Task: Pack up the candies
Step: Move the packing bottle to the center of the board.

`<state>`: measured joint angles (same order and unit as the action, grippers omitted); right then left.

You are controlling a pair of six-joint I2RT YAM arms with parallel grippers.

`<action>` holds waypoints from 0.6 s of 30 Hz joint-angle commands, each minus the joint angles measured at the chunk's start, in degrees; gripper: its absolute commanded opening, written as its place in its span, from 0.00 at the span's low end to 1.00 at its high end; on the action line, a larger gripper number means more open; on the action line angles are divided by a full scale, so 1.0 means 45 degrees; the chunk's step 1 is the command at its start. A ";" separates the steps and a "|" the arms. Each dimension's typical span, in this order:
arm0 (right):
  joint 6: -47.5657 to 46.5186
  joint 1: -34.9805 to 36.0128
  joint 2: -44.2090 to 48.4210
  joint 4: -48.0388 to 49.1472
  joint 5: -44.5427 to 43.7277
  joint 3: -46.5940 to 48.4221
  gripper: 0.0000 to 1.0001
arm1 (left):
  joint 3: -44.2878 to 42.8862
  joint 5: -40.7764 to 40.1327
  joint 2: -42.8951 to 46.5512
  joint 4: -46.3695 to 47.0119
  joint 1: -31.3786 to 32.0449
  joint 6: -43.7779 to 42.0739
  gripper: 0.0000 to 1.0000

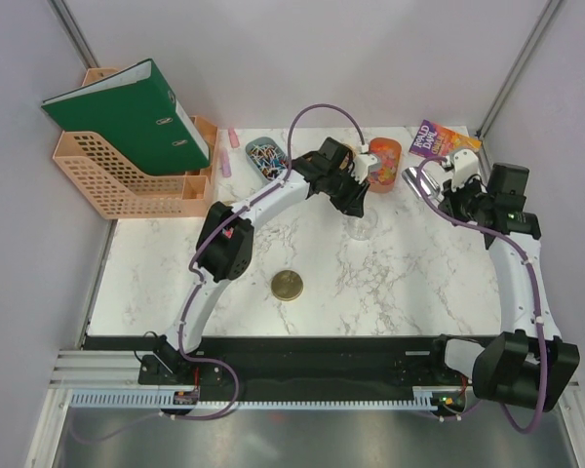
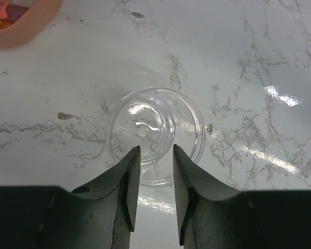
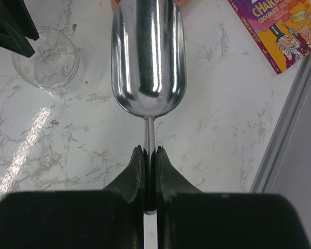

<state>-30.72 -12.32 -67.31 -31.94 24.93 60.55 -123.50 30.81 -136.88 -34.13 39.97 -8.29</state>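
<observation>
The candies (image 1: 266, 159), small and mixed in colour, lie in an orange cup at the back of the table. My left gripper (image 1: 356, 207) (image 2: 155, 149) hangs open over the near rim of an empty clear glass jar (image 2: 155, 136) (image 1: 361, 230), with nothing between its fingers. My right gripper (image 3: 149, 150) (image 1: 447, 185) is shut on the thin handle of a silver metal scoop (image 3: 149, 57) (image 1: 419, 178). The scoop's bowl is empty and points toward the orange cup (image 1: 382, 164). That jar (image 3: 45, 57) also shows left of the scoop.
A round gold lid (image 1: 287, 286) lies on the marble table (image 1: 409, 283) nearer the front. A green binder (image 1: 127, 112) rests on a peach file tray (image 1: 107, 185) at the back left. A purple book (image 1: 439, 141) (image 3: 285, 26) lies at the back right.
</observation>
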 commanded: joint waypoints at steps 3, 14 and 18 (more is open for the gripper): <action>-0.0127 -0.0251 0.0348 -0.0147 0.0417 -0.0194 0.00 | -0.0875 -0.1454 -0.0460 0.0669 0.0239 -0.0539 0.39; -0.0302 -0.0271 0.0251 -0.0323 0.0554 -0.0390 0.00 | -0.1032 -0.1261 -0.0794 0.0242 0.0552 -0.1808 0.26; -0.0536 -0.0271 0.0075 -0.0499 0.0613 -0.0273 0.00 | -0.0681 -0.0909 -0.0444 -0.0344 0.0689 -0.2432 0.10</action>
<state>-31.75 -13.30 -66.83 -34.46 25.85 58.63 -126.04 24.56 -140.35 -33.80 42.02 -14.22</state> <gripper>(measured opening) 0.068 0.122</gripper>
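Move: The packing bottle is right under my left fingertips: level with them fore and aft, its middle some 3 cm to the right and 6 cm down, with its open mouth facing up. The tub of orange candies stands about 19 cm ahead and 9 cm to the right of my left hand; the yellow tub is also about 19 cm ahead but 7 cm to the left. From my right hand, the bottle lies roughly 20 cm left, 6 cm ahead and 14 cm below. I dip my left hand about 2.5 cm towards the packing bottle, easing the part-open fingers 2 cm forward and a touch right, then slightly back, until their tips are over or just inside its mouth; in the second half I close them nearly shut. My right hand keeps its grip on the scoop, sinking 2 cm and drawing back a little. ##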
